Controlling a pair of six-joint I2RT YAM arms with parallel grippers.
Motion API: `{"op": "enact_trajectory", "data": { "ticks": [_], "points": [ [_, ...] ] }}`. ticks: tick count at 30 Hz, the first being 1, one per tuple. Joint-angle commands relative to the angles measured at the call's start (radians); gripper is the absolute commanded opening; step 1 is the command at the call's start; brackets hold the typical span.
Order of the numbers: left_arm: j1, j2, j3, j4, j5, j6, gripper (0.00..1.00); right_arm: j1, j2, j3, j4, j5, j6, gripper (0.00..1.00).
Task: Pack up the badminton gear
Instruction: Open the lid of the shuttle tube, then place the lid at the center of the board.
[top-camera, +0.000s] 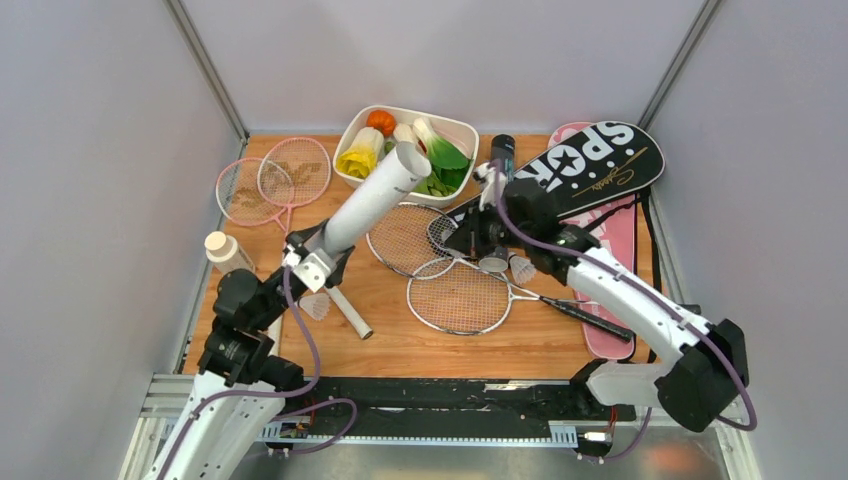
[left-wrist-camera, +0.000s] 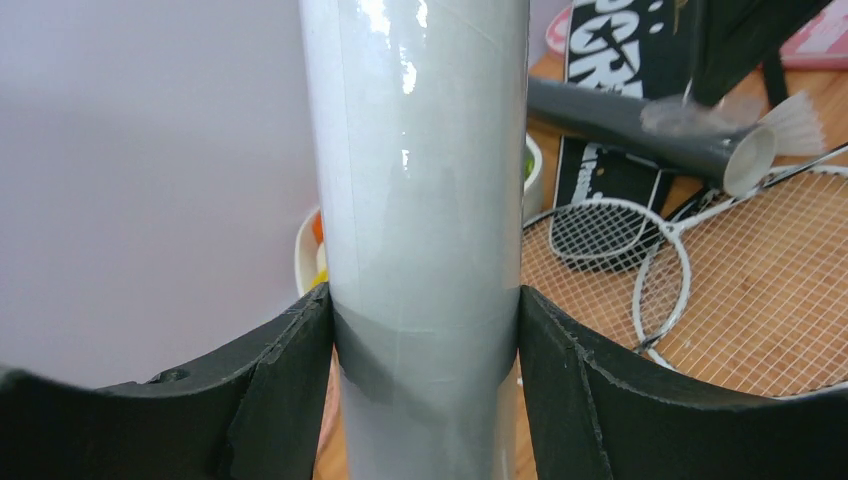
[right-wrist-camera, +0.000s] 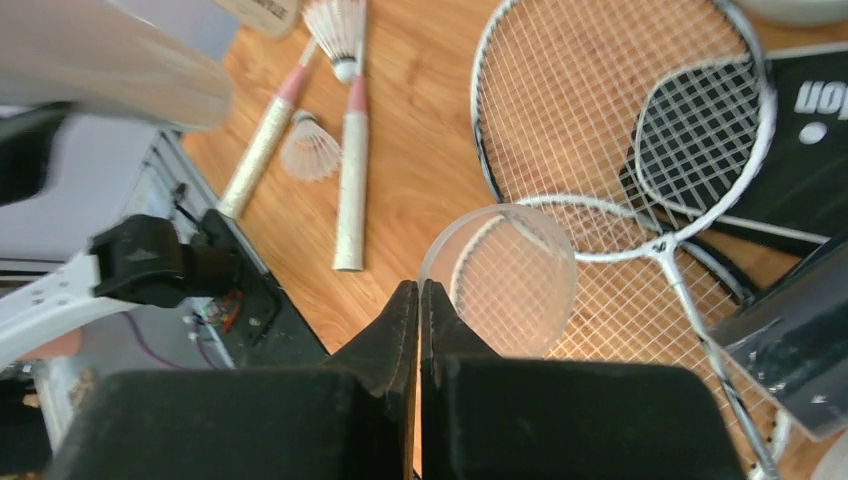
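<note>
My left gripper is closed round the white tube, which is tilted up toward the back right. My right gripper is shut, pinching the rim of a clear round lid above the silver racquets. The black tube lies beside it, its open end facing the lid. White shuttlecocks lie near the right gripper and by my left arm. Pink racquets lie at the back left. The black cover lies on the pink cover.
A white tray of toy vegetables stands at the back centre. A small white bottle with a cream cap stands at the left edge. Pink racquet handles cross the boards in front of my left arm.
</note>
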Motion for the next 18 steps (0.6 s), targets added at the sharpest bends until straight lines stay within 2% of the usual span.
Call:
{"op": "enact_trajectory", "data": {
  "ticks": [1, 4, 9, 11, 15, 18],
  "points": [
    [0.004, -0.097, -0.095, 0.199, 0.17, -0.047, 0.0, 0.136, 0.087, -0.081, 0.053, 0.28, 0.037, 0.01],
    [0.003, -0.14, -0.14, 0.195, 0.262, -0.083, 0.0, 0.2, 0.138, -0.125, 0.068, 0.399, 0.045, 0.02],
    [0.003, -0.229, -0.2, 0.193, 0.266, -0.115, 0.0, 0.255, 0.198, -0.153, 0.08, 0.509, 0.081, 0.07],
    [0.003, -0.259, -0.223, 0.21, 0.258, -0.159, 0.0, 0.264, 0.204, -0.156, 0.08, 0.536, 0.106, 0.15],
    [0.003, -0.276, -0.229, 0.202, 0.286, -0.178, 0.0, 0.267, 0.153, -0.17, 0.078, 0.554, 0.149, 0.36],
    [0.003, -0.275, -0.221, 0.191, 0.293, -0.179, 0.0, 0.266, 0.076, -0.186, 0.068, 0.585, 0.177, 0.42]
  ]
}}
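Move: The right hand pinches the clear lid; the near racket's head lies about 18 cm below it, some 2 cm back and 1 cm right. From this hand, the far racket's head is 13 cm ahead and 9 cm left, the loose shuttlecock 6 cm ahead and 15 cm right. The left hand keeps the white shuttle tube; the near racket's head is level ahead, 26 cm right and 23 cm below it. Right hand lowers the lid about 15 cm, opening over the near racket; left draws the white tube back. ##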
